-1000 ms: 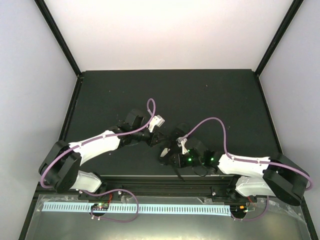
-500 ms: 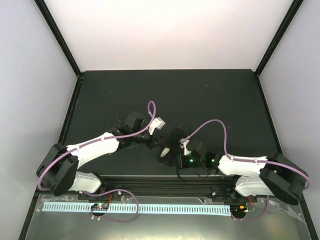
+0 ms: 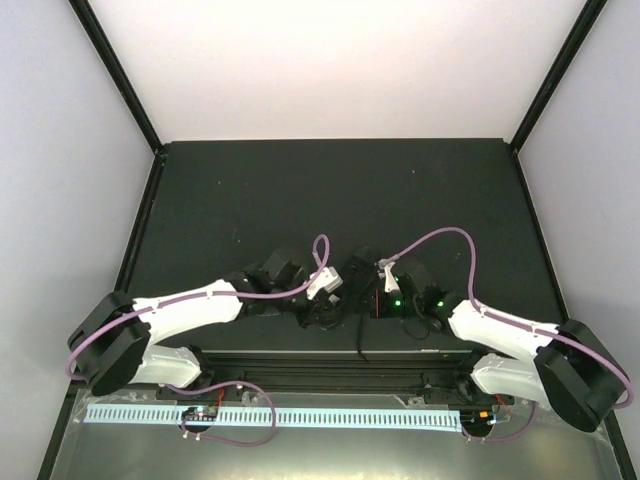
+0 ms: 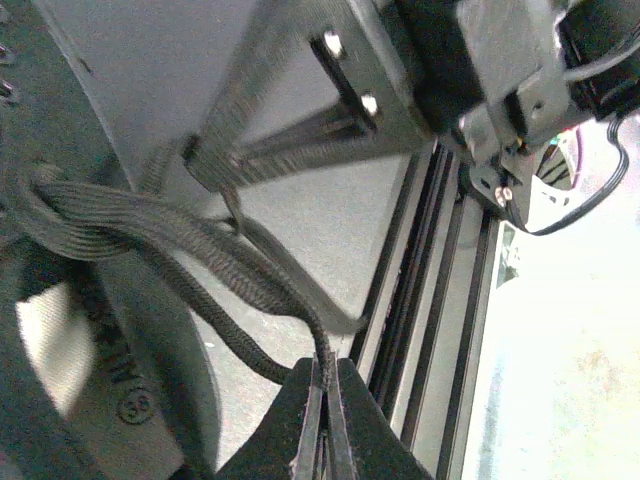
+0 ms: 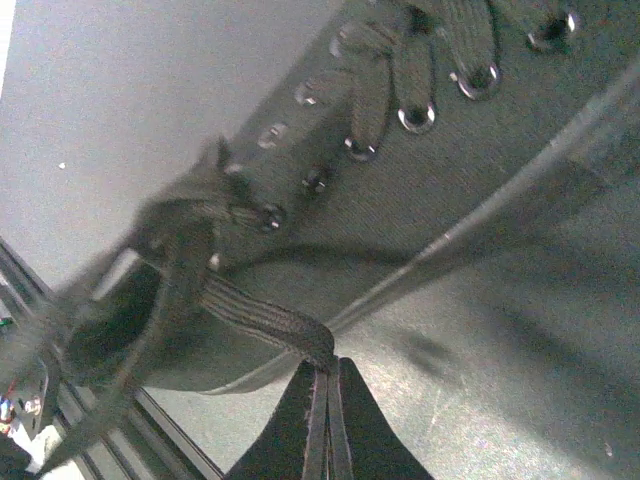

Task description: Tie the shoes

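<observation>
The black shoe point(image 5: 420, 190) lies on the dark table near its front edge, between my two grippers. In the top view it point(image 3: 354, 270) is mostly hidden by the wrists. Its eyelets and crossed laces show in the right wrist view. My left gripper point(image 4: 323, 385) is shut on a thin black lace point(image 4: 250, 280) that runs from the shoe's opening point(image 4: 60, 340). My right gripper point(image 5: 325, 375) is shut on the other lace point(image 5: 265, 320), pulled out flat from the top eyelets. In the top view the left gripper point(image 3: 322, 310) and the right gripper point(image 3: 364, 296) sit close together.
The black rail point(image 3: 330, 365) along the table's front edge lies just in front of both grippers, and it also shows in the left wrist view point(image 4: 430, 300). One lace end point(image 3: 358, 342) hangs over that edge. Purple cables point(image 3: 430, 240) arch over both wrists. White walls enclose the table.
My left gripper has moved right and toward the front edge with its lace. My right gripper has moved away from the edge. The two now sit side by side at the shoe.
</observation>
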`<state>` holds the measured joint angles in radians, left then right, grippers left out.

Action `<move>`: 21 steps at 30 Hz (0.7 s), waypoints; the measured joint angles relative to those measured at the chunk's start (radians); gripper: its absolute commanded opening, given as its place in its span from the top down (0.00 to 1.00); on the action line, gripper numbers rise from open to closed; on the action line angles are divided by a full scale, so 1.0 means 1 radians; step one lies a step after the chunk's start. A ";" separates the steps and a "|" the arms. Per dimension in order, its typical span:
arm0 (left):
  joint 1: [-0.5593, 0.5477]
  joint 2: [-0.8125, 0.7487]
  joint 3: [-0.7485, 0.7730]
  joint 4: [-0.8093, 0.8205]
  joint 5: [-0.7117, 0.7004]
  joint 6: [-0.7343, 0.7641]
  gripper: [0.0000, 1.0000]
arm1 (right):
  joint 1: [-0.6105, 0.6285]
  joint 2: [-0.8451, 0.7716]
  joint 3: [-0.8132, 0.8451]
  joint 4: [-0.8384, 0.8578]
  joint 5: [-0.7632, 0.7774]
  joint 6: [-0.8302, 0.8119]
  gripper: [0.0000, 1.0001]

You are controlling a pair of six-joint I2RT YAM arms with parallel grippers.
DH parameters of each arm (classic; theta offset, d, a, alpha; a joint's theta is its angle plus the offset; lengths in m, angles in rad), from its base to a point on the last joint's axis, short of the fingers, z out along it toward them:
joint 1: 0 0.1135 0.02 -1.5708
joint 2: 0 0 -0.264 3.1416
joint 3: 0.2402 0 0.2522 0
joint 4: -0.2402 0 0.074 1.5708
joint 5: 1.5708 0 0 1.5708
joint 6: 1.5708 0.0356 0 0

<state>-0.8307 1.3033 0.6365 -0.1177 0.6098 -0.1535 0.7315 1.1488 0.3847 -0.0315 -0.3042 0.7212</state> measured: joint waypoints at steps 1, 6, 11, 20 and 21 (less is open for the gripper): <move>-0.014 0.000 0.000 -0.009 -0.010 0.001 0.98 | -0.005 -0.004 0.013 -0.016 -0.003 -0.011 0.98; -0.052 -0.001 -0.008 -0.040 -0.064 -0.002 0.98 | -0.008 -0.010 0.060 -0.048 -0.019 -0.055 0.99; -0.053 -0.056 -0.035 -0.061 -0.122 -0.026 0.66 | -0.009 -0.003 0.072 -0.071 -0.036 -0.090 0.98; -0.045 -0.181 -0.040 -0.043 -0.176 -0.097 0.53 | -0.009 0.024 0.081 -0.082 -0.041 -0.104 0.98; -0.040 -0.188 -0.039 -0.038 -0.175 -0.102 0.46 | -0.009 0.024 0.081 -0.082 -0.041 -0.104 0.98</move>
<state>-0.8711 1.1149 0.5972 -0.1558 0.4343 -0.2554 0.7227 1.1732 0.4660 -0.1135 -0.3450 0.6174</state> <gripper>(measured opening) 0.378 0.029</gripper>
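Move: The left hand holds a lace running from the knot, which sits about 5 cm ahead of it, 7 cm to its right and 4 cm lower. The shoe opening is some 2 cm ahead, 4 cm right and 6 cm below that hand. From the right hand, pinching the other lace, the knot lies about 5 cm left, 1 cm back and 1 cm higher; the shoe opening is roughly 8 cm left, 3 cm back, about level. Left eases back and down, opens off its lace and rises about 4 cm; right lifts slightly, still pinching. ##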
